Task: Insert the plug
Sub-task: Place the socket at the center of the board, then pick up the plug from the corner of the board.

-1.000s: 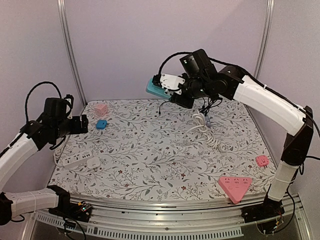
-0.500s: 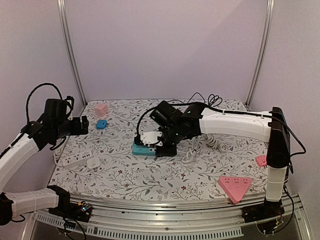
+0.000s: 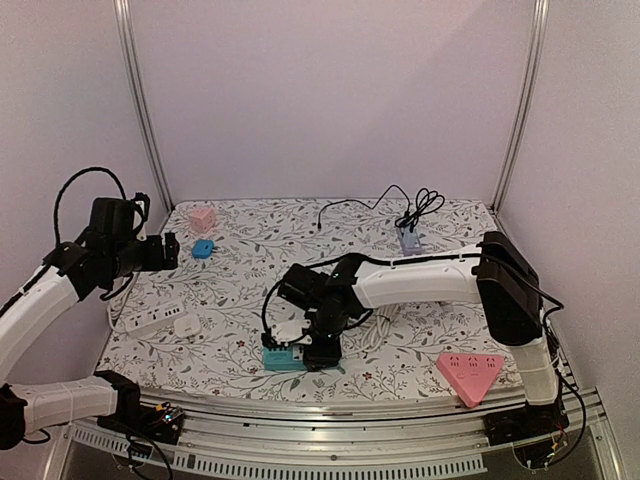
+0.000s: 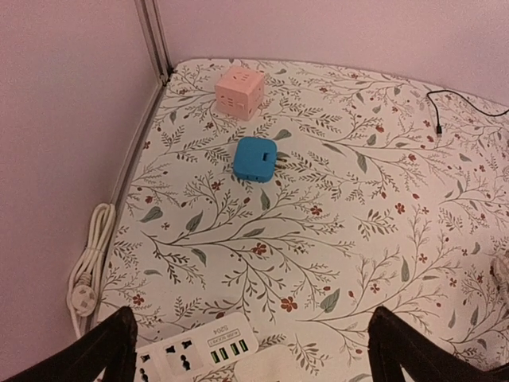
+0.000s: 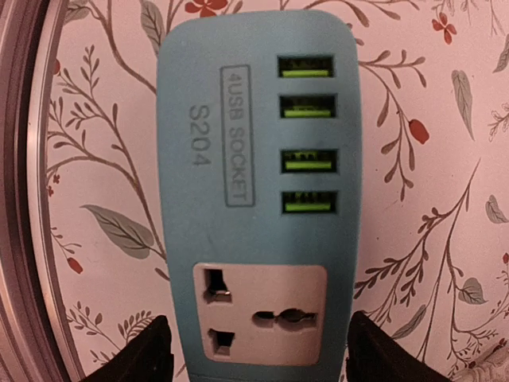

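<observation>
A blue power strip [image 3: 283,358] with several green USB ports and one socket lies flat near the table's front edge, filling the right wrist view [image 5: 254,199]. My right gripper [image 3: 315,350] [image 5: 258,350] reaches down over it, its two fingers against the strip's long sides at the socket end. A white plug [image 4: 82,296] on a coiled white cable lies at the table's left edge. My left gripper [image 3: 165,248] [image 4: 253,344] hangs open and holds nothing above the white power strip [image 4: 195,354].
A pink cube socket [image 4: 239,91] and a small blue adapter [image 4: 255,158] sit at the back left. A pink triangular socket [image 3: 470,372] lies front right, a grey adapter with black cables [image 3: 409,238] at the back. The metal rail [image 5: 32,199] runs beside the blue strip.
My right arm swung from high at the back down to the table's front, carrying the blue power strip, which now rests on the cloth. The left arm has not moved.
</observation>
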Controlling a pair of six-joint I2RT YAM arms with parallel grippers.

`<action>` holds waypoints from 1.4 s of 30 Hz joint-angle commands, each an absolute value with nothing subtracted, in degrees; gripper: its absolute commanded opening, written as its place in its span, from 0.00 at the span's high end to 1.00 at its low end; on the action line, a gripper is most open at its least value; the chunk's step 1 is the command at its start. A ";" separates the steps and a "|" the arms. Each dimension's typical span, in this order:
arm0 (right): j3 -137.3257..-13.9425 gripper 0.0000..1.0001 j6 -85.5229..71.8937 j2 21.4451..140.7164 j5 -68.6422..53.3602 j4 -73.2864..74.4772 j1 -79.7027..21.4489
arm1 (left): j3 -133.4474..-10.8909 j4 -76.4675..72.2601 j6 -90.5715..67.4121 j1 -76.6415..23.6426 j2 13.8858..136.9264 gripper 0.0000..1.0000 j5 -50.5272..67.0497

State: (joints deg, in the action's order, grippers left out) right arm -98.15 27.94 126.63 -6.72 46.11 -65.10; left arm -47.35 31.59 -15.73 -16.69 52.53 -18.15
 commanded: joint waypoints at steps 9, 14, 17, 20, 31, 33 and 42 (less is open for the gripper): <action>-93.43 0.01 27.58 113.44 -6.82 35.75 -64.52 | -47.05 30.58 -15.16 -15.81 55.00 0.01 -14.97; -90.11 0.01 19.94 104.91 -9.95 29.44 -60.25 | -47.90 30.88 -15.15 -15.73 56.47 0.01 -13.43; -90.00 0.01 9.23 102.78 -8.01 28.73 -54.99 | -48.82 31.14 -14.72 -15.58 57.78 0.00 -11.65; -88.49 0.02 -4.75 101.54 -7.56 29.24 -47.28 | -51.10 32.46 -13.28 -15.56 60.40 0.00 -7.38; -73.16 0.05 -22.08 90.38 2.42 29.26 -31.83 | -66.65 31.02 -13.59 -15.21 75.21 0.01 -9.53; -72.43 0.05 -21.07 89.10 3.45 29.35 -31.82 | -72.84 29.42 -13.02 -14.67 82.76 0.01 -10.60; -70.17 0.05 -18.43 84.84 5.14 31.90 -31.83 | -111.24 38.32 -15.60 -8.13 118.82 0.00 -14.24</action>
State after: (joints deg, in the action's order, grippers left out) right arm -72.18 -19.35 86.67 2.79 29.95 -31.83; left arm -101.49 32.69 -13.98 -12.16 109.03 -13.61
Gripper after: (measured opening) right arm 0.953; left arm 0.995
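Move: The right fingers still hold the teal socket near its right end, its middle about 4 cm to their left. The plug with the black cable, on the purple socket, lies some 40 cm ahead and 24 to their right; the white cable coil is 8 ahead, 13 right. From the left hand, the pink box lies about 37 cm ahead and the blue plug 26 ahead, 3 right, both some 20 below. The right fingers open and let go of the teal socket, lift clear, then swing up, forward and right in an arc of roughly 20 cm each way, towards the plug on the purple socket, the wrist turning clockwise some 80 degrees and the fingers tilting forward. The left hand, still open, sinks slightly, then sweeps forward about 24 cm towards the pink box. ##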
